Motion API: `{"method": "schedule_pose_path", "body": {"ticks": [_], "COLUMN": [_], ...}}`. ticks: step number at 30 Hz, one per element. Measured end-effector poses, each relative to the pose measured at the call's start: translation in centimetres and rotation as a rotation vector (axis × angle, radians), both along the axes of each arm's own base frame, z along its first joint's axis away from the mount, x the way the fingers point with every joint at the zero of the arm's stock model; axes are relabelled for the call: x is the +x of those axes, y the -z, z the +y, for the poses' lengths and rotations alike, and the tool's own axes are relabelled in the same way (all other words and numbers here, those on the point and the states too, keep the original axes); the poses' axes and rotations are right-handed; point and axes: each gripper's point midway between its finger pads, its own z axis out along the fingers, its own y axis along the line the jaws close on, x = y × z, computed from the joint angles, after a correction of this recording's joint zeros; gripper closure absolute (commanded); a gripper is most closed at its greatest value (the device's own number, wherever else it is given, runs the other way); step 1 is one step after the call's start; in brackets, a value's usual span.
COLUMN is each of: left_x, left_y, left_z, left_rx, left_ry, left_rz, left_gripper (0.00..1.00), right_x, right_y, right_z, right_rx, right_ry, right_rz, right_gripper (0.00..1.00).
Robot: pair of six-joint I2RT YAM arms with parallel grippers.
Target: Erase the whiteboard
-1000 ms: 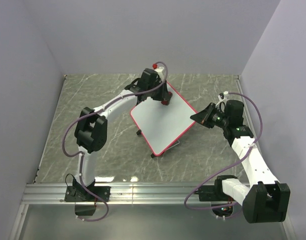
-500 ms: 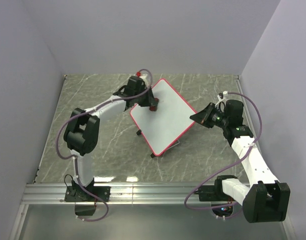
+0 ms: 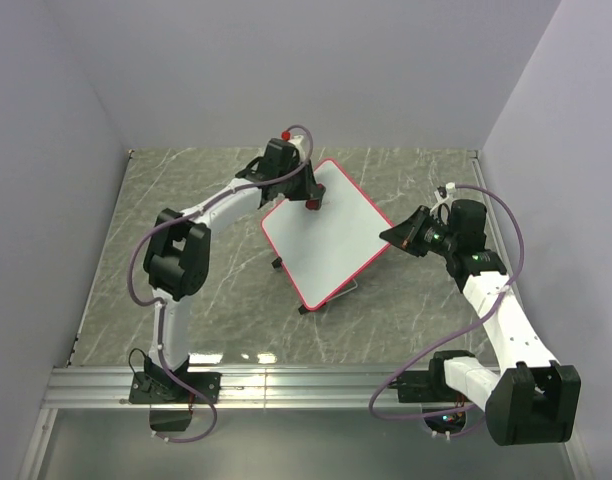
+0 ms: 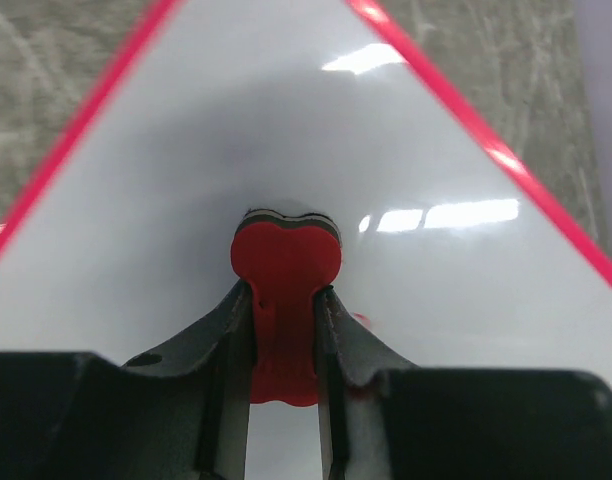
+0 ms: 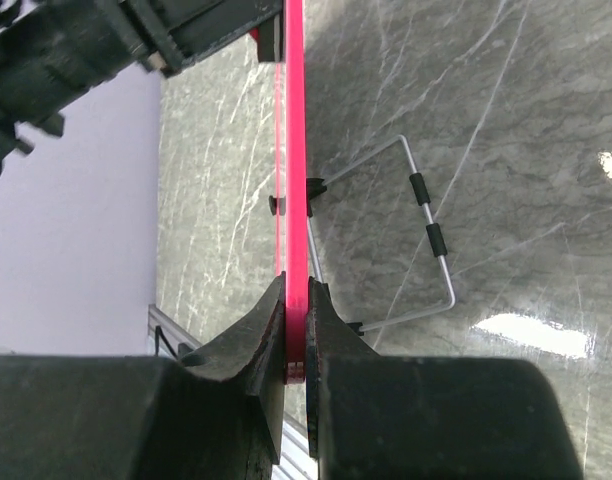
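Note:
The whiteboard (image 3: 329,236), white with a thin red-pink frame, stands tilted on a wire stand in the middle of the table. My left gripper (image 3: 308,192) is shut on the small red-and-black eraser (image 4: 285,262) and presses it against the board's far corner. In the left wrist view the white surface (image 4: 316,150) looks clean, with one small red smudge beside the right finger. My right gripper (image 3: 396,236) is shut on the board's right edge; in the right wrist view the red frame (image 5: 295,200) runs edge-on between my fingers.
The board's wire stand (image 5: 431,235) and small black feet (image 3: 303,309) rest on the grey marble table (image 3: 186,200). Purple walls close in the left, back and right. A metal rail (image 3: 286,385) runs along the near edge.
My left gripper swept the eraser from the board's far corner leftward and down across its top, then back up toward the far corner. The right gripper and the board stayed still.

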Motion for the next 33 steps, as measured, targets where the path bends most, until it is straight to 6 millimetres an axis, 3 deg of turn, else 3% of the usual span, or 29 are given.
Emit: {"method": "schedule_pose_path", "body": {"ticks": [9,15,22,29,33], "left_x": [-5.4,-4.9,-2.2,-0.2,-0.7], "left_y": [-4.6,-5.4,-5.0,-8.6,-8.0], "left_z": [-6.4,-5.8,-0.8,8.7,13.0], "left_rx": [-0.097,-0.11,-0.062,-0.024,0.013], "left_ry": [0.145,0.139,0.019,-0.185,-0.285], "left_rz": [-0.047,-0.035,0.007,-0.063,-0.059], "left_gripper": [1.0,1.0,1.0,1.0,1.0], "right_x": [0.0,0.1,0.1,0.1,-0.3], "right_y": [0.1,-0.2,-2.0,-5.2,-5.6], "right_z": [0.1,0.4,0.7,0.3,0.0], "right_rx": [0.002,-0.005,-0.05,-0.108,-0.128], "right_ry": [-0.005,-0.026,-0.069,-0.076,-0.068], "right_rz": [0.003,-0.013,-0.061,-0.098,-0.1], "right_gripper": [1.0,1.0,1.0,1.0,1.0]}}
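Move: The left hand holds the red eraser on the far-left part of the tilted whiteboard, whose middle is about 10 cm back, 3 cm right and 2 cm below it. A red ink speck shows some 3 cm back and 3 cm right. The board's far corner is about 9 cm ahead, 3 cm right and 5 cm above; its left corner is 4 cm back, 12 cm left, 9 cm below. From the right hand, pinching the raised edge, the middle lies 6 cm ahead, 13 cm left, 8 cm down. Back, right and up the board's slope goes the left hand with the gripped eraser, some 10 cm; then it reverses and sweeps about 20 cm left, with lesser forward and upward travel, out past the far-left edge and clear of the board. During that outward sweep the right hand keeps its pinch and lifts the board's edge about 5 cm, tilting slightly. ##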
